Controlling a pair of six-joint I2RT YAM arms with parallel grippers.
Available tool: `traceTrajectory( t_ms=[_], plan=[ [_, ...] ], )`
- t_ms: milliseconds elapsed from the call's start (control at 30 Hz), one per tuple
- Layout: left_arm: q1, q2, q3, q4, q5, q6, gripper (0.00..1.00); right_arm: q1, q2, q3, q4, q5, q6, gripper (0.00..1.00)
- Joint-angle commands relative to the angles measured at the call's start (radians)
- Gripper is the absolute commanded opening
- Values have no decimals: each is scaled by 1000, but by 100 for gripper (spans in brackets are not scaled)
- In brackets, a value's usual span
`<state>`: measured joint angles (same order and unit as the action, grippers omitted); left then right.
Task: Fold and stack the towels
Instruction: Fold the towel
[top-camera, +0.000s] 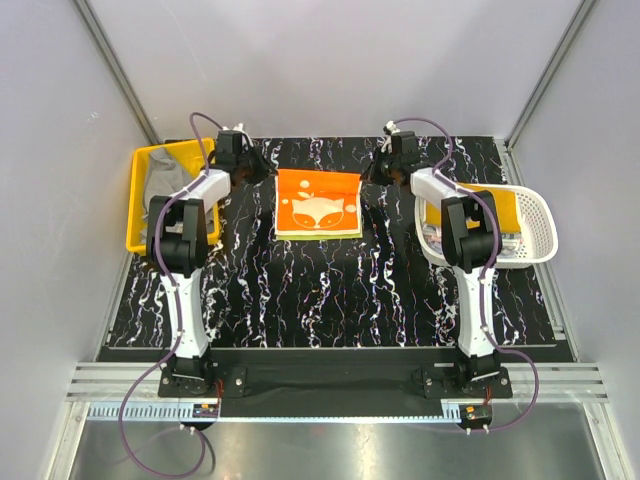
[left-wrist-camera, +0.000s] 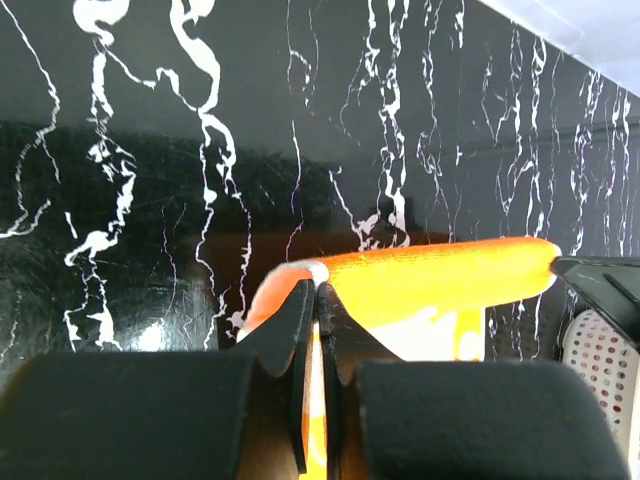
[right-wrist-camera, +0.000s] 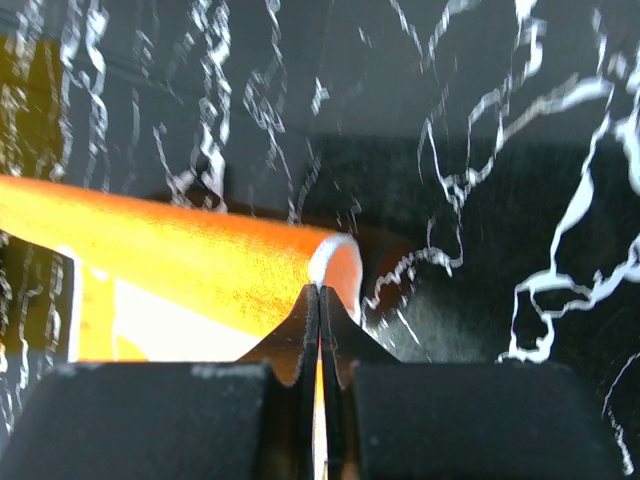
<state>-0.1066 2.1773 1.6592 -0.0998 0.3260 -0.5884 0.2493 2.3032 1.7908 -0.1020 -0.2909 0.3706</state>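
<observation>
An orange towel (top-camera: 318, 203) with a white fox face is held up by its far edge over the black marbled table (top-camera: 330, 290), toward the back. My left gripper (top-camera: 271, 173) is at its far left corner, shut on the towel's rolled edge (left-wrist-camera: 440, 275); the jaws (left-wrist-camera: 318, 292) pinch a thin strip of orange cloth. At the far right corner my right gripper (top-camera: 369, 172) is shut on the same edge (right-wrist-camera: 180, 250), its jaws (right-wrist-camera: 319, 292) pressed together on the cloth. A grey towel (top-camera: 163, 182) lies crumpled in the yellow bin. Another orange-yellow towel (top-camera: 500, 205) sits in the white basket.
The yellow plastic bin (top-camera: 135, 215) stands at the table's left edge. The white slotted basket (top-camera: 541, 228) stands at the right edge, close beside the right arm, and its wall (left-wrist-camera: 598, 352) also shows in the left wrist view.
</observation>
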Motion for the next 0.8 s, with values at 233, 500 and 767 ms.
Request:
traceTrajectory(
  t_ms=[233, 500, 767],
  plan=[
    [16, -154, -261, 198, 24, -31, 7, -16, -175, -217, 142, -19, 2, 1],
    [13, -266, -423, 275, 22, -65, 6, -9, -277, -370, 193, -33, 31, 1],
    [-1, -317, -493, 291, 19, -73, 4, 15, -335, -484, 231, -34, 53, 1]
  ],
)
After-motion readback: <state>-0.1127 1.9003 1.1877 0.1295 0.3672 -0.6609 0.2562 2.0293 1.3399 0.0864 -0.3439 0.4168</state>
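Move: Each hand already holds a far corner of the orange towel. Its near edge, where the held edge is being folded towards, lies about 15 cm back from both hands and 6 cm lower, its middle some 11 cm right of the left hand and 11 cm left of the right. The yellow bin stands roughly 25 cm left of the left hand, 3 cm back; the white basket about 29 cm right of the right hand, 9 cm back. Both hands, still pinching the far corners, draw them back about 8 cm over the towel, dipping then rising. ##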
